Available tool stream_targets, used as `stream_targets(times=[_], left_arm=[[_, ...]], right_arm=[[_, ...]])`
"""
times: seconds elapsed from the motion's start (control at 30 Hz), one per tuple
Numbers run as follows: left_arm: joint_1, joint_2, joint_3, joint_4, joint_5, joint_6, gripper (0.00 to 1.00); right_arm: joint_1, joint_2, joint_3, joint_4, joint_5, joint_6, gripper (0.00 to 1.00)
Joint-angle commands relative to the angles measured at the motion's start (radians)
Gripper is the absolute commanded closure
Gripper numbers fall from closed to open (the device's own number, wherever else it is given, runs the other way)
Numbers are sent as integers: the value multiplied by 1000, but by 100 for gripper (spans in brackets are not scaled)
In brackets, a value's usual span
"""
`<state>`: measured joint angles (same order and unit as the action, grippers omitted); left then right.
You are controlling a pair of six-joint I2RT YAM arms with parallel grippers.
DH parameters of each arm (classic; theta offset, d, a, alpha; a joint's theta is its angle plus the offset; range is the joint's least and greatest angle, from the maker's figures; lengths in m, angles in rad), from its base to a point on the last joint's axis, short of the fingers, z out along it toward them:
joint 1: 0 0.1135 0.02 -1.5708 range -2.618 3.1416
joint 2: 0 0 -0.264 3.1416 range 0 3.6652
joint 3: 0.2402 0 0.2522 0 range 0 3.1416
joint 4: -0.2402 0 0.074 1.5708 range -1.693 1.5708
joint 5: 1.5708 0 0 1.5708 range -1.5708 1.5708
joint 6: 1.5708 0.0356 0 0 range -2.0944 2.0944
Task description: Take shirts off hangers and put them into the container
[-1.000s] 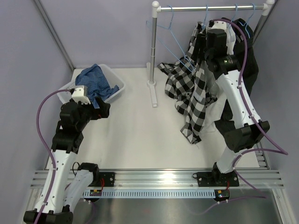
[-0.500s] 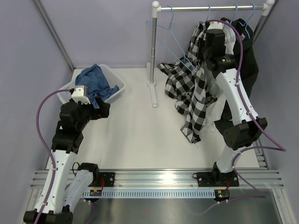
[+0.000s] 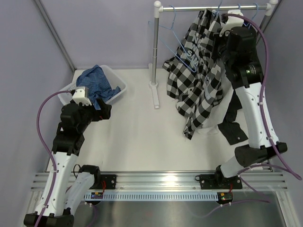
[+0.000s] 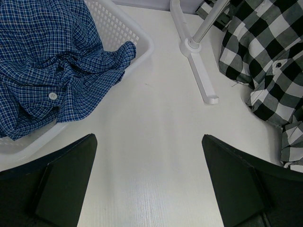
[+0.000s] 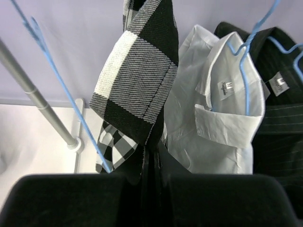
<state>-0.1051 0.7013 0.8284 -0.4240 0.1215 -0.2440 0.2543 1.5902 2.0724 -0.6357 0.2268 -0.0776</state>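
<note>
My right gripper (image 5: 154, 158) is shut on a fold of the black-and-white checked shirt (image 5: 137, 75), up by the rail. The shirt (image 3: 196, 80) hangs from that grip, its tail draped low; in the top view the right gripper (image 3: 220, 27) is half buried in cloth. A light-blue hanger (image 3: 176, 45) hangs empty beside it. The white shirt (image 5: 213, 118) and the black shirt (image 5: 284, 109) hang on light-blue hangers (image 5: 246, 61). The blue checked shirt (image 3: 97, 82) lies in the white container (image 3: 119, 86). My left gripper (image 4: 149, 142) stands open over bare table beside the container (image 4: 139, 40).
The rack's upright pole (image 3: 155, 52) and its white foot (image 4: 199, 71) stand mid-table between container and shirts. The horizontal rail (image 3: 189, 7) runs across the back right. Grey walls close in on the left, back and right.
My right gripper has shut on the checked shirt and risen toward the rail, lifting the shirt's upper part with it. The left arm has not moved.
</note>
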Motion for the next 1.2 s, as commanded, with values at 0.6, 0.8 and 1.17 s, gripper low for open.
stream_targets(times=[0.6,0.8,1.17], left_arm=[[-4,-11,-5,45,-22,20,1],[-4,-6,-5,45,-20,18,1],[-4,4,-3,47,-10,15,1]], right_arm=[[-4,-734,-831,-119,-214,286,100],[-6,-849,-936,-188,-334,311,100],[-4,-828,-754,-289,-783,224,100]])
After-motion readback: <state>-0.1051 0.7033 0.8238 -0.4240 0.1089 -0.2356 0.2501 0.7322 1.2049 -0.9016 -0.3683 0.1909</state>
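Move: My right hand already grips the black-and-white checked shirt, its hanger hook up by the rail. The open table in front of the rack, where this shirt can be laid, is about 8 cm back, 18 cm left and 45 cm below. The white shirt hangs about 10 cm ahead, 8 cm right and 12 cm lower than my grip; the empty hanger is some 8 cm ahead, 14 cm left. From my left hand, that open table lies about 10 cm ahead, 29 cm right and 26 cm below. With my right fingers staying shut on the checked shirt, I draw it quickly back from the rack, about 26 cm towards my base, sinking some 17 cm on the way and then rising a little. Late in the pull I swing my wrist about 30 degrees counter-clockwise, ease a few centimetres left, and tip the fingers downward. ##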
